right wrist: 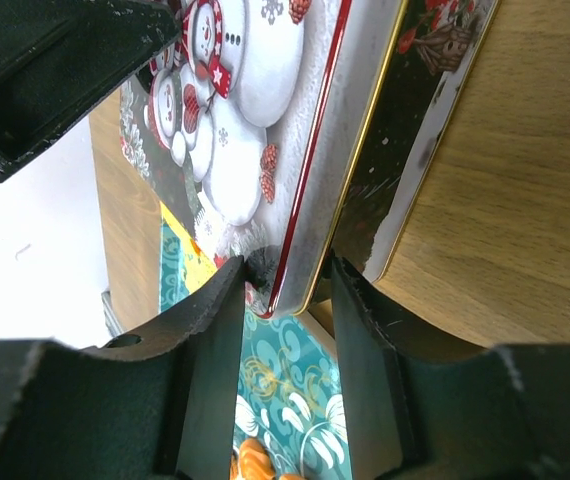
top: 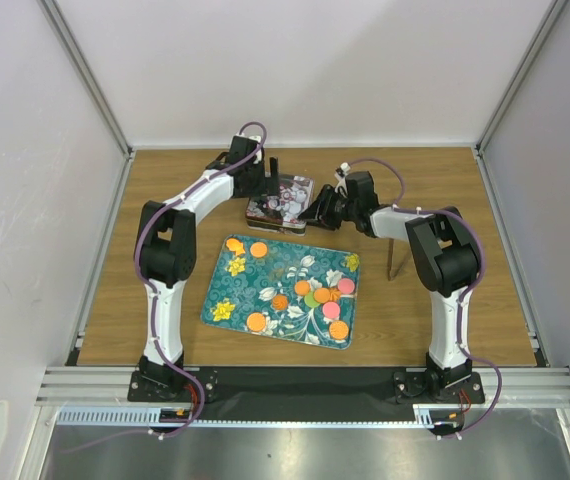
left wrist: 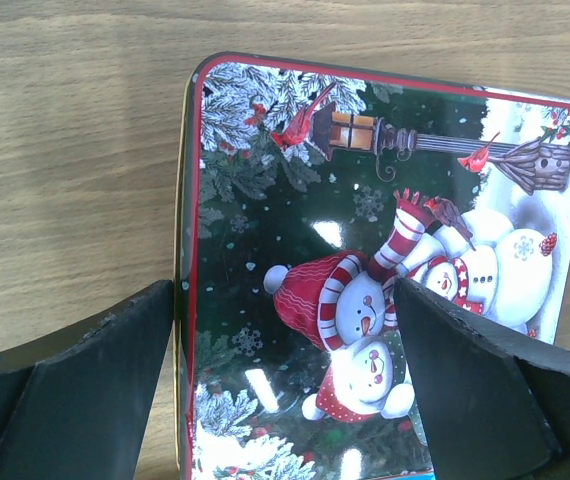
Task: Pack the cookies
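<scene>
Several cookies, orange (top: 258,249), pink (top: 346,286) and green (top: 310,298) discs, lie on a teal floral tray (top: 227,285). A snowman-print tin (top: 278,203) sits behind the tray. My left gripper (top: 270,185) is open and hangs over the tin lid (left wrist: 365,200); one finger is at the lid's left edge and the other over the snowmen (left wrist: 285,300). My right gripper (top: 315,212) is shut on the lid's corner (right wrist: 287,275) and tilts the lid (right wrist: 255,120) off the tin base (right wrist: 415,130). An orange cookie (right wrist: 250,462) shows on the tray (right wrist: 295,390) below.
A thin dark rod (top: 393,258) stands on the wooden table (top: 415,320) right of the tray, beside the right arm. White enclosure walls with metal posts surround the table.
</scene>
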Tool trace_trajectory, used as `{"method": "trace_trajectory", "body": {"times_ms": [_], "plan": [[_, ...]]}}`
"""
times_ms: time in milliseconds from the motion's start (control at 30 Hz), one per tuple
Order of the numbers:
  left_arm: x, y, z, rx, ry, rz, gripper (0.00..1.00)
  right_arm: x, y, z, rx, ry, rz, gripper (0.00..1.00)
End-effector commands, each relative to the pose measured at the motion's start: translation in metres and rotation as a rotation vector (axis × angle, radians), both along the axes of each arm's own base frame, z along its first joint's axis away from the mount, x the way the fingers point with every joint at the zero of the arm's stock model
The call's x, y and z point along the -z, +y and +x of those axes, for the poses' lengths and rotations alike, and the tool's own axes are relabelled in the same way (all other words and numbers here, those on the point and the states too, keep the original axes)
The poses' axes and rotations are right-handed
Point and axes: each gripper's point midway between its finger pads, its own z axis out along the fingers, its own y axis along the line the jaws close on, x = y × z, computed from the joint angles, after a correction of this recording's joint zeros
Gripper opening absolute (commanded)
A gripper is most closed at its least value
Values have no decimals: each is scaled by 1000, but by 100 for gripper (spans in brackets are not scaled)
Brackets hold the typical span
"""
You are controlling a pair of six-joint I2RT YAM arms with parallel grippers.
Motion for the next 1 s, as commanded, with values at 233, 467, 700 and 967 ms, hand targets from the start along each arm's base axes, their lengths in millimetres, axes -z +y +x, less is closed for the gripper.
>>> {"method": "trace_trajectory", "body": {"times_ms": [233,467,700,967], "plan": [[44,19,-36,-56,160,4,93,35,-9,-19,-27,68,-171,34],[62,26,-48,-65,196,-40,91,19,-11,-7,-25,41,-163,45],[13,19,-28,-19,59,-142,97,-13,-11,17,-26,13,-96,59],[-24,20,-14,2,-32,-226,98,-30,-27,67,59,1,14,69]]}}
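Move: The lidded cookie tin's middle lies about 4 cm right of and 4 cm back from the left hand, some 3 cm lower. From the right hand, closed on the lid's near-right corner, it is some 6 cm left, 3 cm ahead and 2 cm lower. The patterned tray's middle is about 19 cm back and 5 cm left of the right hand; the nearest round orange cookie is 8 cm back and 11 cm left. The right fingers open off the lid's near-right corner, withdrawing 5 cm forward-right; the left hand rolls leftward and backs off. ##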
